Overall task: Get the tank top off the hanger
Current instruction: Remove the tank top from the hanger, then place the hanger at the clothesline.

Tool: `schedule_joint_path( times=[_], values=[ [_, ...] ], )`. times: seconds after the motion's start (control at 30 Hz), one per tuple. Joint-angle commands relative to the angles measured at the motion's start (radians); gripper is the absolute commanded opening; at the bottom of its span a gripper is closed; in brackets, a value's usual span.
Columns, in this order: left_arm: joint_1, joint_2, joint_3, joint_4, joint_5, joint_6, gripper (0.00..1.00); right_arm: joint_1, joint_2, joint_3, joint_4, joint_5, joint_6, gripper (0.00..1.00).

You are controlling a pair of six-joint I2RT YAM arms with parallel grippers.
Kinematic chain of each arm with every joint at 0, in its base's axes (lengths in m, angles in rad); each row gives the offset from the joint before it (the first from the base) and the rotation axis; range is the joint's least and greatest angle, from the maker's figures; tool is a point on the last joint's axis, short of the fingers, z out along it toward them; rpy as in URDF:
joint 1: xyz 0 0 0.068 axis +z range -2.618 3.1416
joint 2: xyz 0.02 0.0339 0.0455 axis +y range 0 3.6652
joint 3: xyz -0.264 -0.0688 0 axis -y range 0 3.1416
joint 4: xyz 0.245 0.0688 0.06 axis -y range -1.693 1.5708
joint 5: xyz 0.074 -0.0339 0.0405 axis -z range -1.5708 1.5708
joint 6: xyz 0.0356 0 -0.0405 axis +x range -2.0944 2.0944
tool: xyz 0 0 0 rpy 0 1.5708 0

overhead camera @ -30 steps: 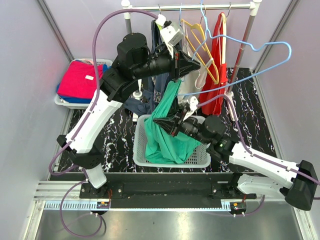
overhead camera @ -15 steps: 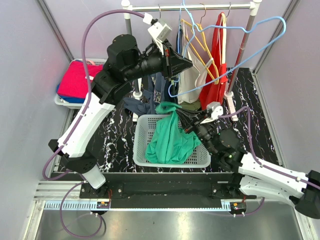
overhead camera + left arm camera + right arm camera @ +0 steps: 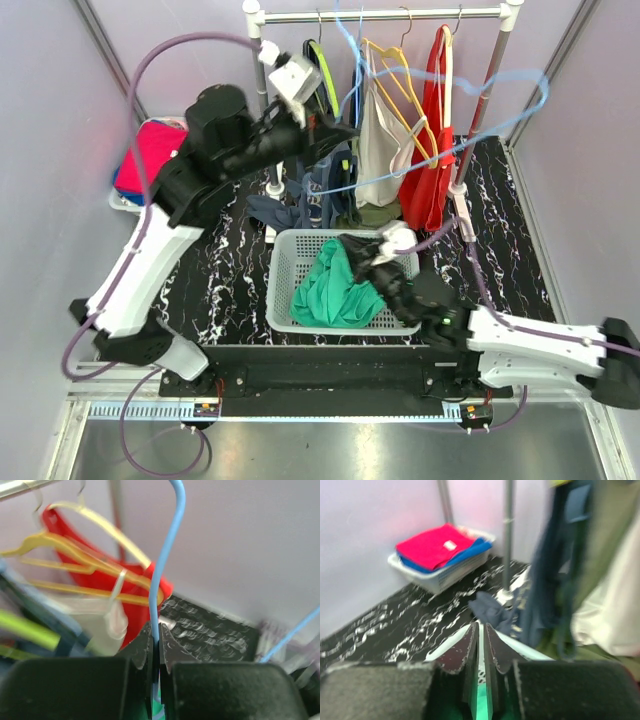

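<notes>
The green tank top [image 3: 335, 290] lies bunched in the white mesh basket [image 3: 283, 262], off the hanger. My left gripper [image 3: 338, 133] is shut on the wire of the bare light-blue hanger [image 3: 470, 140] and holds it up in front of the rack; the wire runs up between the closed jaws in the left wrist view [image 3: 165, 560]. My right gripper [image 3: 354, 250] is low over the basket's far side, shut on nothing. In the right wrist view green cloth [image 3: 481, 700] shows between the nearly closed fingers [image 3: 468, 647].
The clothes rail [image 3: 400, 14] carries yellow hangers [image 3: 400, 75], a red garment [image 3: 432, 150], a white garment [image 3: 380, 140] and dark blue clothes [image 3: 320, 190]. A tub of folded red and blue clothes [image 3: 150, 160] stands at far left. The rack's post [image 3: 470, 150] is at right.
The tank top has come off the blue hanger. My left gripper swung the hanger to the left; my right gripper pulled the tank top down into the basket.
</notes>
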Motion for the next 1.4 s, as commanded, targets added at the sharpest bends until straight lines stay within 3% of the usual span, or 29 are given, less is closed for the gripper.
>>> schedule_joint_path(
  times=[0.0,0.2,0.27,0.3,0.33,0.43,0.5,0.67,0.8,0.9,1.03,1.2,1.3,1.33,1.37],
  values=[
    [0.013,-0.242,-0.153,-0.053,-0.186,0.279,0.0,0.002,-0.233,-0.059,-0.119,0.154,0.018,0.15],
    [0.013,-0.544,-0.397,-0.11,-0.425,0.457,0.0,0.003,-0.474,-0.095,-0.364,0.219,0.113,0.14],
    [0.036,-0.639,-0.452,-0.095,-0.598,0.556,0.0,0.003,-0.494,-0.072,-0.443,0.213,0.146,0.13],
    [0.045,-0.668,-0.536,-0.069,-0.676,0.604,0.0,0.003,-0.505,-0.064,-0.463,0.21,0.154,0.13],
    [0.047,-0.716,-0.587,-0.042,-0.844,0.661,0.0,0.003,-0.506,-0.058,-0.486,0.199,0.162,0.13],
    [0.047,-0.794,-0.843,0.232,-1.115,0.934,0.0,0.002,-0.5,-0.035,-0.504,0.179,0.176,0.13],
    [0.047,-0.82,-0.957,0.267,-1.155,1.045,0.0,0.003,-0.477,-0.014,-0.518,0.167,0.185,0.13],
    [0.105,-0.721,-0.927,0.206,-1.215,0.987,0.0,0.002,-0.427,0.049,-0.546,0.118,0.234,0.13],
    [0.266,-0.571,-0.833,0.132,-1.194,0.899,0.0,0.002,-0.425,0.072,-0.599,0.098,0.252,0.12],
    [0.329,-0.463,-0.76,0.144,-1.261,0.905,0.0,0.002,-0.439,0.074,-0.61,0.087,0.262,0.12],
    [0.346,-0.383,-0.714,0.274,-1.301,1.0,0.0,0.003,-0.445,0.075,-0.621,0.073,0.271,0.12],
    [0.308,-0.265,-0.589,0.305,-1.379,0.982,0.0,0.003,-0.437,0.082,-0.627,0.059,0.266,0.11],
    [0.245,-0.239,-0.673,0.616,-1.511,1.148,0.0,0.002,-0.443,0.079,-0.632,0.061,0.263,0.11],
    [0.225,-0.233,-0.753,0.889,-1.531,1.333,0.0,0.003,-0.448,0.072,-0.633,0.062,0.263,0.11],
    [0.193,-0.216,-0.79,1.03,-1.544,1.427,0.0,0.002,-0.457,0.068,-0.632,0.062,0.26,0.11]
  ],
)
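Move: The left hand holds the empty blue hanger; the basket of folded clothes lies about 42 cm to its left, 29 cm ahead and 47 cm below. Beside that way the rack's left post stands about 24 cm ahead and 18 cm left, and the dark blue vest hangs 24 cm ahead and 5 cm left; the green tank top lies straight below, some 50 cm down. From the right hand, the tank top is about 4 cm ahead and 26 cm below. The left hand keeps its pinch on the empty blue hanger and swings it quickly some 35 cm to the left, to the side of the folded clothes, drawing back a little first, then reaching forward while it dips and partly rises again, its wrist turning strongly counter-clockwise until the fingers point forward and left. Meanwhile the right hand, nearly shut and holding nothing, backs off about 10 cm to the right from above the tank top, rising briefly and coming level again as its fingers tip slightly down, and then all but stays beside the white basket. ##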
